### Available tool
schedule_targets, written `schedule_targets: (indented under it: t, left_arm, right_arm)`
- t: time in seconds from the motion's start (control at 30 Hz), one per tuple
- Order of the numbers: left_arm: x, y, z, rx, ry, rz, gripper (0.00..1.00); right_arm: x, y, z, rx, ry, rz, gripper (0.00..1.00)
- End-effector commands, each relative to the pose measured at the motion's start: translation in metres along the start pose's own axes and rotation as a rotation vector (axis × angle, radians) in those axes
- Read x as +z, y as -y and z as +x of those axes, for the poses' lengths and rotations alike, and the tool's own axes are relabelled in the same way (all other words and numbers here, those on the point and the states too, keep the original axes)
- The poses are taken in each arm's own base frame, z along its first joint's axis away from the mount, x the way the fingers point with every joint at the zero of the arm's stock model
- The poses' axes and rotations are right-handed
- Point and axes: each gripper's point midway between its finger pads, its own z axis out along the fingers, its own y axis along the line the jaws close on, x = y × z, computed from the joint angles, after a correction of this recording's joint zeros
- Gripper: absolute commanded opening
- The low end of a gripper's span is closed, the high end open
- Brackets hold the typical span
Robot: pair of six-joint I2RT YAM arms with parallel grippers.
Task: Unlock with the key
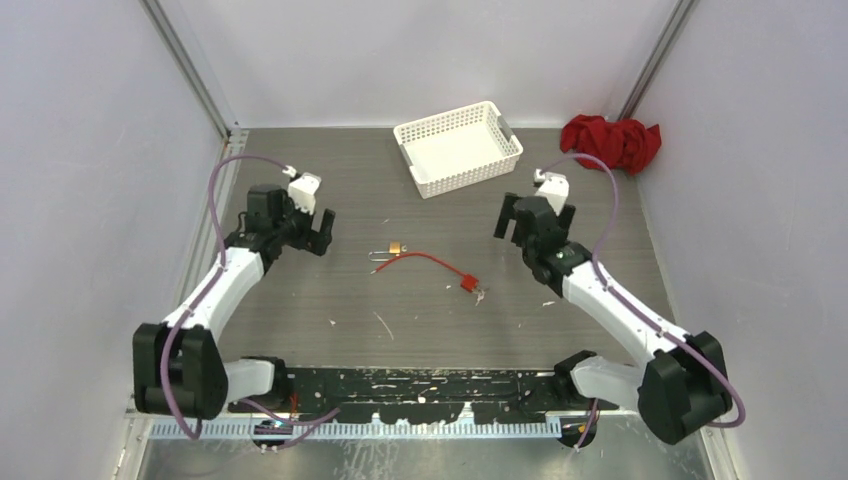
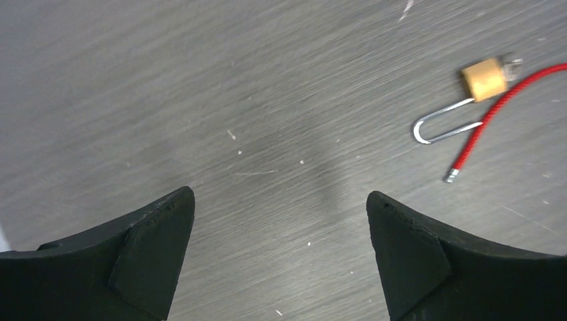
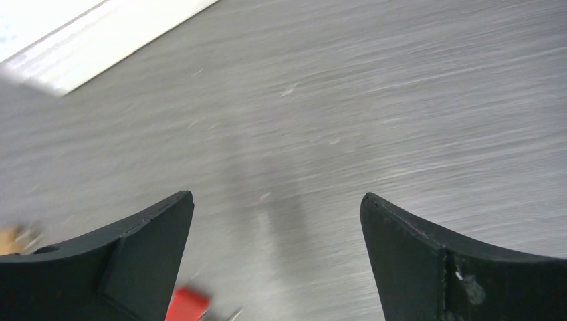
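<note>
A small brass padlock (image 1: 398, 247) with a long silver shackle lies mid-table. A red cord (image 1: 430, 258) runs from it to a red tag (image 1: 467, 283) with the key (image 1: 481, 293) beside it. In the left wrist view the padlock (image 2: 485, 78) and cord (image 2: 495, 114) lie at the upper right, far from the fingers. My left gripper (image 1: 322, 232) (image 2: 281, 200) hangs open and empty left of the padlock. On the other side, my right gripper (image 1: 510, 222) (image 3: 277, 200) is open and empty, right of the key. The red tag (image 3: 186, 304) shows blurred by its left finger.
A white perforated basket (image 1: 458, 146) stands at the back centre, and a crumpled red cloth (image 1: 612, 140) lies in the back right corner. Grey walls close in both sides. The black arm mount (image 1: 420, 385) runs along the near edge.
</note>
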Motion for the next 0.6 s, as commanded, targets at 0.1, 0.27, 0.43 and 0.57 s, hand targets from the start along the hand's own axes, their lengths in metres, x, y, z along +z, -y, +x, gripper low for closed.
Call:
schedule_targets:
  t: [0.1,0.27,0.43,0.57]
  left_arm:
    - [0.046,-0.03,0.015,-0.15,0.133,-0.073,1.0]
    - [0.055,-0.038,0.022,-0.167,0.214,-0.14,0.99]
    - [0.065,-0.039,0.024,-0.152,0.288,-0.151,0.99]
    - [0.074,-0.046,0.034,-0.159,0.312,-0.195,0.99]
  right_arm:
    - [-0.003,0.121,-0.02,0.061,0.467,0.52,1.0]
    - [0.002,0.156,-0.003,0.122,0.555,0.557,1.0]
    - [0.012,0.17,0.001,0.173,0.562,0.629,1.0]
    - [0.025,0.173,0.006,0.163,0.542,0.638,1.0]
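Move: The red lock, with its cable trailing left, lies about 12 cm to the right hand's left, 6 cm back and 13 cm below. The key sits by it, roughly 10 cm left and 8 cm back of that hand; the brass padlock stands around 28 cm left and 2 cm ahead. From the left hand the red lock is some 36 cm to the right, 7 cm back and 13 cm lower. Sweeping right and away from the red lock by about 16 cm, the empty right hand also sinks and draws a little back, turning clockwise some 35 degrees as its fingers tilt up, jaws staying wide open. The left hand, also open and empty, drops about 9 cm, then eases slightly forward. Neither touches anything. ##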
